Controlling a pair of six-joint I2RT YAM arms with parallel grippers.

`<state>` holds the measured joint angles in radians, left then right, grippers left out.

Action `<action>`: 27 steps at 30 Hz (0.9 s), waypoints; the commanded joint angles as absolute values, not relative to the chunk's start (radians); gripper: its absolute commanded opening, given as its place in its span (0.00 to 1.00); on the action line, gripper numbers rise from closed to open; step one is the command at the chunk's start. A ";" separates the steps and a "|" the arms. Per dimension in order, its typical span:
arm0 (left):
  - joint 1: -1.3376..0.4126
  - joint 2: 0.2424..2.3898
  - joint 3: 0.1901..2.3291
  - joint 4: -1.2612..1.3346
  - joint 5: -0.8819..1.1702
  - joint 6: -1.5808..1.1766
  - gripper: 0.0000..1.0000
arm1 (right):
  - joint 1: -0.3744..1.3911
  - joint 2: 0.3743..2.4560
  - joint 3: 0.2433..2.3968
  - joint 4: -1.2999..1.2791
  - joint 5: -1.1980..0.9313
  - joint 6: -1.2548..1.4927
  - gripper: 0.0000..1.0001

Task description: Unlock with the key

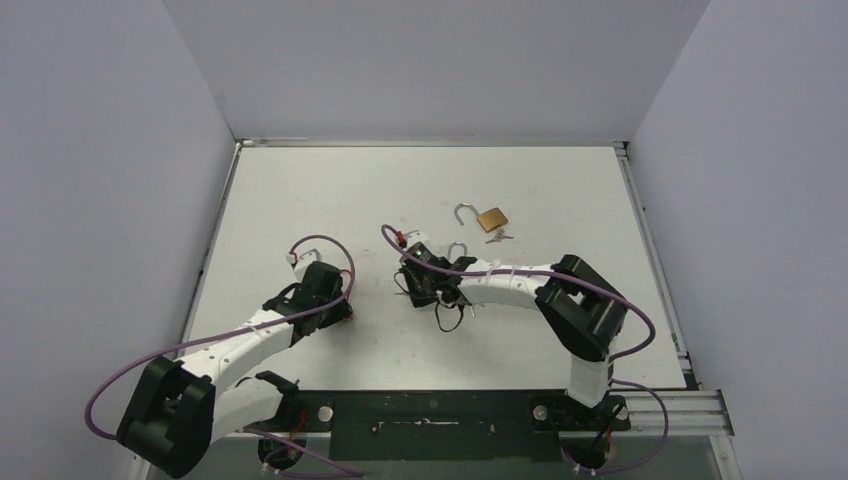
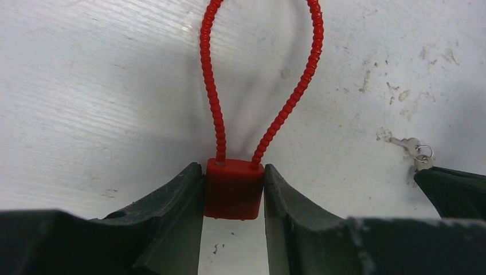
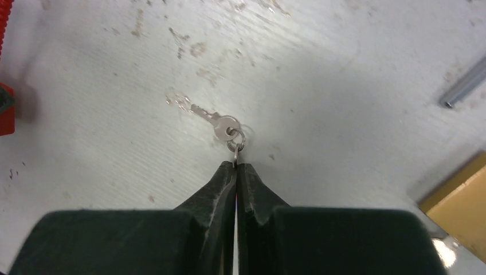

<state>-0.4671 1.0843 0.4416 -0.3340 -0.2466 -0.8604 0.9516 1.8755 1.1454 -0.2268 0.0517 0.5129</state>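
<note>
A red padlock (image 2: 234,195) with a long red beaded cable loop (image 2: 209,86) sits squarely between the fingers of my left gripper (image 2: 233,170), which is shut on the lock's body just above the white table. A small silver key (image 3: 215,121) lies on the table, hanging from a ring (image 3: 235,140). My right gripper (image 3: 236,165) is shut with its tips pinching a second key on that ring. The left wrist view shows the same key (image 2: 408,144) to the right of the lock, with a right finger (image 2: 453,189) beside it. From above, the left gripper (image 1: 340,300) and the right gripper (image 1: 410,285) stand close together.
A brass padlock (image 1: 491,218) with its steel shackle (image 1: 464,210) swung open lies behind the right arm, small keys (image 1: 500,238) beside it. Another steel shackle (image 1: 455,247) shows next to the right wrist. White walls enclose the table (image 1: 300,190) on three sides.
</note>
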 commanded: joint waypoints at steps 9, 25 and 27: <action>-0.720 1.213 0.488 -0.173 -0.296 -1.071 0.14 | 0.854 1.518 0.876 -0.106 -0.172 0.597 0.00; -0.771 1.155 0.500 -0.097 -0.267 -1.162 0.81 | 0.773 1.299 0.772 -0.124 -0.307 0.614 0.00; -0.770 1.088 0.491 -0.083 -0.236 -1.195 0.82 | 0.771 1.285 0.773 -0.116 -0.344 0.603 0.00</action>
<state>-0.7708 1.2098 0.4828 -0.0856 -0.2718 -1.1500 0.7834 1.3399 0.7738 -0.1577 -0.2646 0.6109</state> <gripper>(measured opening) 0.809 0.025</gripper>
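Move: The red padlock is already in the left fingers; the clear patch of table meant for it is about 11 cm to that hand's right, level fore and aft, 1 cm below. The keys are already in the right fingers, with the red padlock some 16 cm left and 3 cm back at about the same height. The small brass padlock lies about 13 cm right and 3 cm ahead of the right hand. Left carries the red padlock about 11 cm right, lets go, rises; right lifts its keys some 9 cm, drawing rightwards. ##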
